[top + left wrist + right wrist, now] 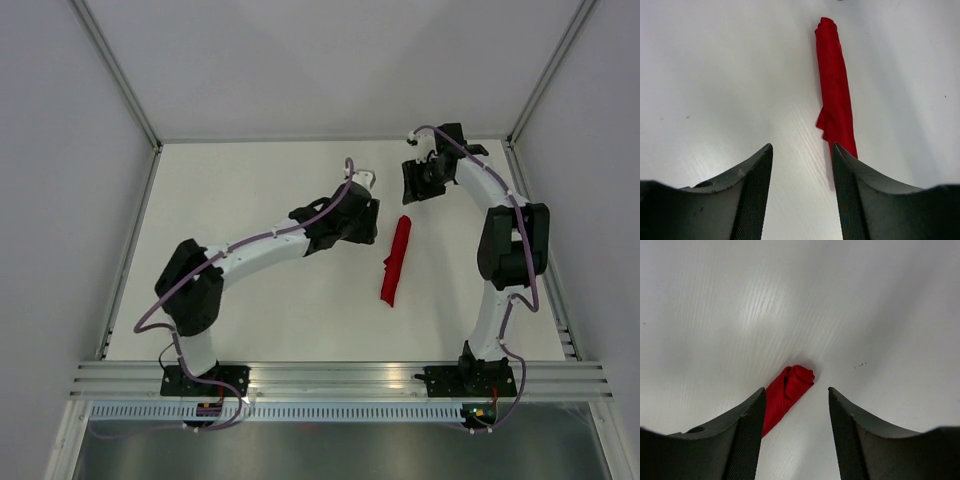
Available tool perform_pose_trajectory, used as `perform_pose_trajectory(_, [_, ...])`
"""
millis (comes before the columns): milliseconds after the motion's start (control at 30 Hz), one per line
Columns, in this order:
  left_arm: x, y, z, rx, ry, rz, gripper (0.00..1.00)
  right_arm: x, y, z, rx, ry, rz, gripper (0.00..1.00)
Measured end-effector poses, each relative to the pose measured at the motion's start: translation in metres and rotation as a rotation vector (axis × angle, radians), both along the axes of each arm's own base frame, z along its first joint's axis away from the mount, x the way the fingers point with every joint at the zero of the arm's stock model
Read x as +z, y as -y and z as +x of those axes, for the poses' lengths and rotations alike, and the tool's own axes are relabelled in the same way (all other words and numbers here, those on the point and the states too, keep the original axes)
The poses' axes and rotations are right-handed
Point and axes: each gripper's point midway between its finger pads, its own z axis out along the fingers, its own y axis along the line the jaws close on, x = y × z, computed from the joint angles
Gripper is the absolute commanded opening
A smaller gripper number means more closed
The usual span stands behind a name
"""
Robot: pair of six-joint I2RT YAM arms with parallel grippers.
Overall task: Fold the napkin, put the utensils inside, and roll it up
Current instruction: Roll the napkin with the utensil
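Observation:
The red napkin (396, 261) lies on the white table as a tight, narrow roll, its long axis running away from the arms. No utensils show; whatever is inside the roll is hidden. My left gripper (366, 222) hovers just left of the roll's far half, open, nothing between its fingers. From its wrist the napkin (835, 90) stretches ahead, its near end passing behind the right finger (860, 195). My right gripper (418, 180) hangs beyond the roll's far end, open and empty. In the right wrist view the napkin's rolled end (790, 390) lies beside the left finger (740, 440).
Grey walls with aluminium posts close in the table on three sides. An aluminium rail (340, 380) carrying both arm bases runs along the near edge. The right arm's elbow (512, 245) stands tall by the right wall.

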Motion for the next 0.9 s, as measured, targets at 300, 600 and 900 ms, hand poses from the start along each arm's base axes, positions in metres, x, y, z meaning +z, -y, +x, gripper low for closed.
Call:
perform_pose_trajectory(300, [0.077, -0.094, -0.026, 0.053, 0.087, -0.123, 0.58, 0.103, 0.08, -0.033, -0.162, 0.243, 0.084, 0.6])
perform_pose_trajectory(600, [0.099, -0.166, -0.068, 0.086, 0.145, -0.14, 0.6, 0.149, 0.079, -0.102, -0.157, 0.392, 0.056, 0.62])
perform_pose_trajectory(900, [0.119, -0.196, -0.093, 0.083, 0.225, -0.153, 0.61, 0.134, 0.078, -0.13, -0.163, 0.401, 0.052, 0.62])
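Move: The finished red napkin roll lies on the table, running nearly forward and back. Its middle is about 8 cm to the left hand's right, some 2 cm nearer the base and roughly 11 cm below. From the right hand the roll's middle is about 15 cm back, 8 cm left and 7 cm down, while its far end is only some 2 cm back and 4 cm left. Nothing else lies near. Both hands, empty and already clear of the napkin roll, keep their fingers open and withdraw to opposite sides: the left sweeps about 20 cm left, climbing 12 cm and drawing back 9 cm as its fingers tip slightly upward. The right climbs some 15 cm, first swinging about 8 cm right and away from the roll's far end, then drawing back 13 cm in all with its fingers tipping up over 20 degrees, and sinks a couple of centimetres at the finish. ##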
